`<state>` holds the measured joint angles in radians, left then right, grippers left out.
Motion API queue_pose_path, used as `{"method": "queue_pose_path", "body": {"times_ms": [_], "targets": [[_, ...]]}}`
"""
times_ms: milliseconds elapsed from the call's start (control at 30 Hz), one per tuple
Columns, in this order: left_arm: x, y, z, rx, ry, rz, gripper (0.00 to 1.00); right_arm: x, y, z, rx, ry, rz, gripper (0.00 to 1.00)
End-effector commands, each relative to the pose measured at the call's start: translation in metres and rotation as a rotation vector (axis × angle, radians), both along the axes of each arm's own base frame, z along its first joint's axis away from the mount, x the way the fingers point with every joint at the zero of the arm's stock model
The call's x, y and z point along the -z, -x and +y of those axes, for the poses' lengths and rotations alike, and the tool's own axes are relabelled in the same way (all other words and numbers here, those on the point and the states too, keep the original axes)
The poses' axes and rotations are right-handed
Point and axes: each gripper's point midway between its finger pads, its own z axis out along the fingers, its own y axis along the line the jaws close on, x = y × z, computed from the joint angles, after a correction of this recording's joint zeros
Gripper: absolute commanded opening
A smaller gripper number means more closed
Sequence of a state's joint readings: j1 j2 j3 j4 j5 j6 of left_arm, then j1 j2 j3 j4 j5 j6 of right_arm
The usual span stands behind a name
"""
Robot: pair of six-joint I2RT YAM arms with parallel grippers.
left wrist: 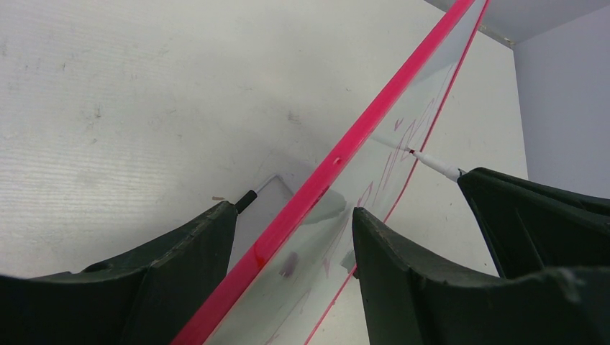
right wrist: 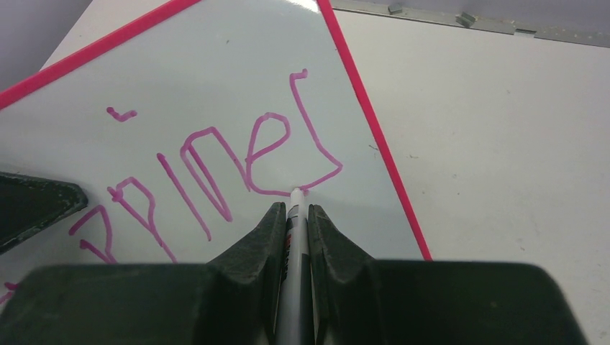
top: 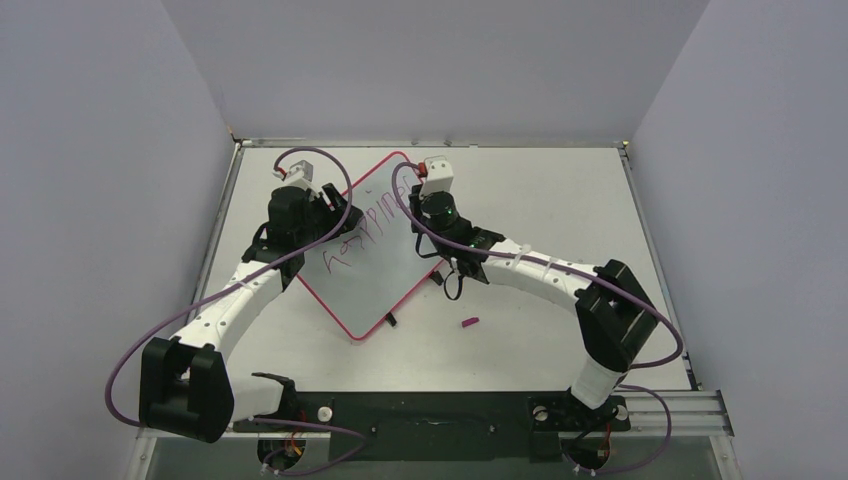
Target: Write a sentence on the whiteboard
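Observation:
The whiteboard (top: 385,270) is propped up at a tilt, diamond-wise, above the table, white with a thin red-pink frame (left wrist: 374,118). The sentence (top: 362,235) is a slanted purple-magenta line, and the right wrist view shows its letters (right wrist: 216,165) up to a fresh curved stroke. My right gripper (right wrist: 295,208) is shut on a grey marker (right wrist: 296,237), whose tip touches the board at that stroke's end. The same marker (left wrist: 435,164) shows in the left wrist view. My left gripper (left wrist: 293,210) is open, straddling the board's left frame edge, one finger (left wrist: 403,273) in front of the board and the other behind it.
A small magenta cap (top: 469,322) lies on the table (top: 560,200) right of the board's lower corner. Black clips (top: 391,319) stick out of the board's lower right edge. Grey walls close in the table on three sides, with a metal rail (right wrist: 460,18) at the back.

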<state>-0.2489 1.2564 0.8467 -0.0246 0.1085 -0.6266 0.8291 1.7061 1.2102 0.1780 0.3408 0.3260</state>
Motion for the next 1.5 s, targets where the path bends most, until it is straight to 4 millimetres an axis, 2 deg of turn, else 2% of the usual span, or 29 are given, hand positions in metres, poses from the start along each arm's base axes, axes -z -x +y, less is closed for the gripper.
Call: {"method": "queue_pose_path", "body": {"times_ms": [0, 200, 367, 500, 600, 1000, 1467], "targets": [[0.003, 0.007, -0.014, 0.089, -0.047, -0.048, 0.47, -0.023, 0.011, 0.002, -0.015, -0.036, -0.024, 0.00], [0.003, 0.007, -0.013, 0.088, -0.048, -0.048, 0.46, -0.043, 0.015, -0.010, 0.005, -0.048, -0.054, 0.00], [0.003, 0.007, -0.013, 0.088, -0.046, -0.048, 0.47, -0.070, 0.022, -0.021, 0.019, -0.094, -0.098, 0.00], [0.003, 0.007, -0.014, 0.091, -0.045, -0.047, 0.47, -0.091, 0.018, -0.031, 0.043, -0.122, -0.134, 0.00], [0.003, 0.007, -0.015, 0.093, -0.043, -0.049, 0.47, -0.098, 0.011, -0.035, 0.058, -0.130, -0.148, 0.00], [0.004, 0.006, -0.014, 0.090, -0.048, -0.045, 0.46, -0.102, -0.027, -0.025, 0.055, -0.133, -0.152, 0.00], [0.005, 0.006, -0.014, 0.091, -0.051, -0.043, 0.46, -0.085, -0.038, -0.016, 0.039, -0.114, -0.124, 0.00]]}}
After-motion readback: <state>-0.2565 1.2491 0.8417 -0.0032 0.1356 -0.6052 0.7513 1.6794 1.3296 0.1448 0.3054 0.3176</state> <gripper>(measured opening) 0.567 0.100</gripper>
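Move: The marker is already in the right hand, its tip on the board at the tail of the first "s". The next spot, blank board just right of that "s"'s top, lies some 9 cm ahead of the right hand, 1 cm left and 4 cm up; the "e" is about 6 cm ahead, 4 cm left and level, the board's far corner 12 cm ahead, 4 cm left, 9 cm up. From the left hand the spot is roughly 9 cm ahead, 12 cm right, 4 cm up. The right hand, keeping its grip on the marker, draws back about 2 cm so the tip comes free of the "s" tail, while climbing some 7 cm and drifting right with a slight upward tilt. It then swings forward about 5 cm and eases down a little to bring the tip close beside the top of the "s", as the left hand keeps hold of the board's edge and shifts barely 1 cm right and up. ##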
